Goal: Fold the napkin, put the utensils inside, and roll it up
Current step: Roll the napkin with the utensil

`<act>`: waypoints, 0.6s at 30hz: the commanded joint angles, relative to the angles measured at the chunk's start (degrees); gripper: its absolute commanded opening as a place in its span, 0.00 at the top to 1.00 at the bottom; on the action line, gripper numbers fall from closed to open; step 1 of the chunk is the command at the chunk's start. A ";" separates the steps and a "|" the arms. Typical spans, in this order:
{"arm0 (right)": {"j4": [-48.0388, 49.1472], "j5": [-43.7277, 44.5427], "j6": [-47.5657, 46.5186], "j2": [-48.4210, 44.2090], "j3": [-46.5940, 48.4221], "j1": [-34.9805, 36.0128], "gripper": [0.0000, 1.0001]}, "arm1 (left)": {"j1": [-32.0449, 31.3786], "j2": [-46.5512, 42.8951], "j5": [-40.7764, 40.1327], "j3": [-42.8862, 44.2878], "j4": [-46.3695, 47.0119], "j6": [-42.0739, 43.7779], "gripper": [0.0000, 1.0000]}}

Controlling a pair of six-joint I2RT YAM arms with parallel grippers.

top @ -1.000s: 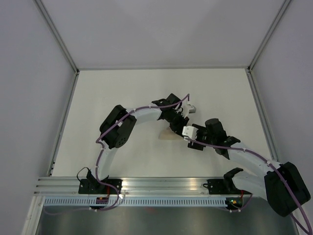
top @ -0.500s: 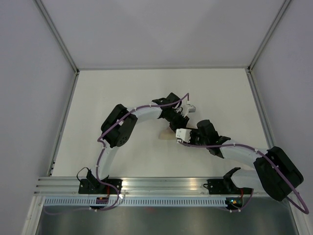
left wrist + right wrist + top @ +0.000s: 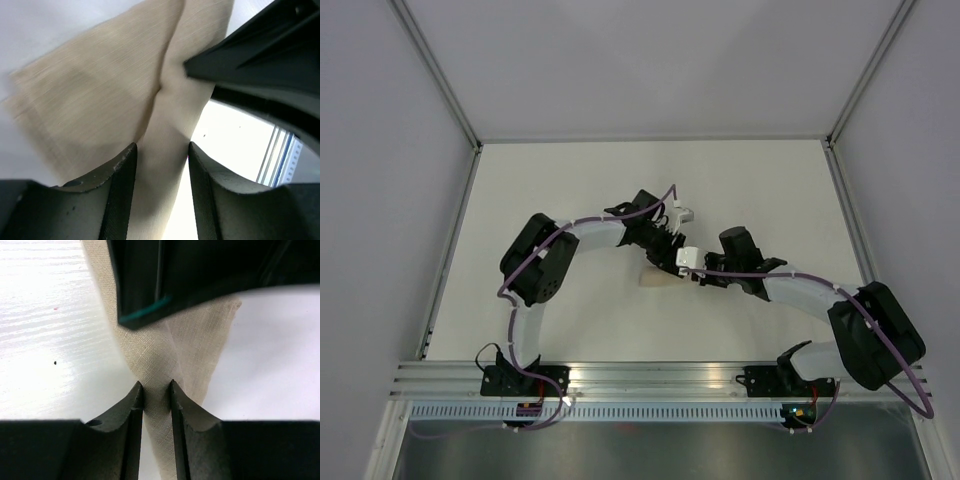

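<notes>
The tan napkin [image 3: 654, 278] lies bunched at the table's middle, mostly under both grippers. In the left wrist view the napkin [image 3: 95, 85] narrows into a twisted strip that runs between my left gripper's [image 3: 161, 150] fingers, which stand apart with a sliver of daylight on the right side. My right gripper [image 3: 156, 387] is pinched on the napkin's [image 3: 150, 350] narrow neck, cloth filling the gap. From above, the left gripper [image 3: 668, 252] and right gripper [image 3: 678, 270] nearly touch. The utensils are out of view.
The white table [image 3: 570, 190] is boxed in by grey walls with metal corner posts. An aluminium rail [image 3: 650, 380] carrying both arm bases runs along the near edge. The other gripper's dark body fills the top of each wrist view.
The right arm reached left to the napkin and its jaws closed on the cloth. The left arm shifted left and its jaws widened around the strip.
</notes>
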 commanded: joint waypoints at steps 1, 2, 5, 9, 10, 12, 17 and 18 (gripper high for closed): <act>-9.43 -3.92 -1.29 3.53 3.60 -2.49 0.79 | 3.66 -7.44 -1.46 -4.26 5.71 -7.23 0.48; -10.31 -4.37 -1.64 4.06 4.13 -2.93 0.80 | 4.02 -8.16 -1.54 -4.98 6.95 -7.76 0.47; -13.65 -6.04 -2.87 6.52 7.02 -3.63 0.80 | 5.07 -12.28 -5.56 -8.05 11.87 -9.52 0.48; -20.75 -8.76 -4.19 10.47 11.84 -4.77 0.80 | 5.95 -20.89 -15.67 -17.18 23.81 -14.09 0.49; -22.26 -9.11 -4.97 12.66 13.08 -4.95 0.80 | 5.95 -23.52 -18.48 -22.07 29.92 -15.49 0.49; -27.25 -10.34 -5.86 15.30 17.55 -5.39 0.80 | 5.95 -30.36 -23.68 -27.02 36.11 -15.77 0.48; -37.47 -12.72 -8.32 25.76 28.62 -6.18 0.80 | 5.60 -42.60 -32.12 -41.53 52.36 -13.40 0.46; -40.61 -13.42 -8.50 27.34 30.22 -6.44 0.80 | 5.08 -43.84 -32.74 -42.50 52.75 -11.91 0.46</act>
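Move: The right hand already pinches the napkin roll near its right part; the roll's middle is about 5 cm to this hand's left, 1 cm ahead and 1 cm lower. The unrolled flap is some 5 cm ahead and 7 cm left of it. From the left hand, its fingers already loosened around the roll, the middle is about 1 cm to the right, level and 1 cm below; the roll's left end is roughly 8 cm left, 2 cm back. Left hand lifts up and leftward about 15 cm, fingers open, while right, still pinching, tips the roll forward 3 cm. ##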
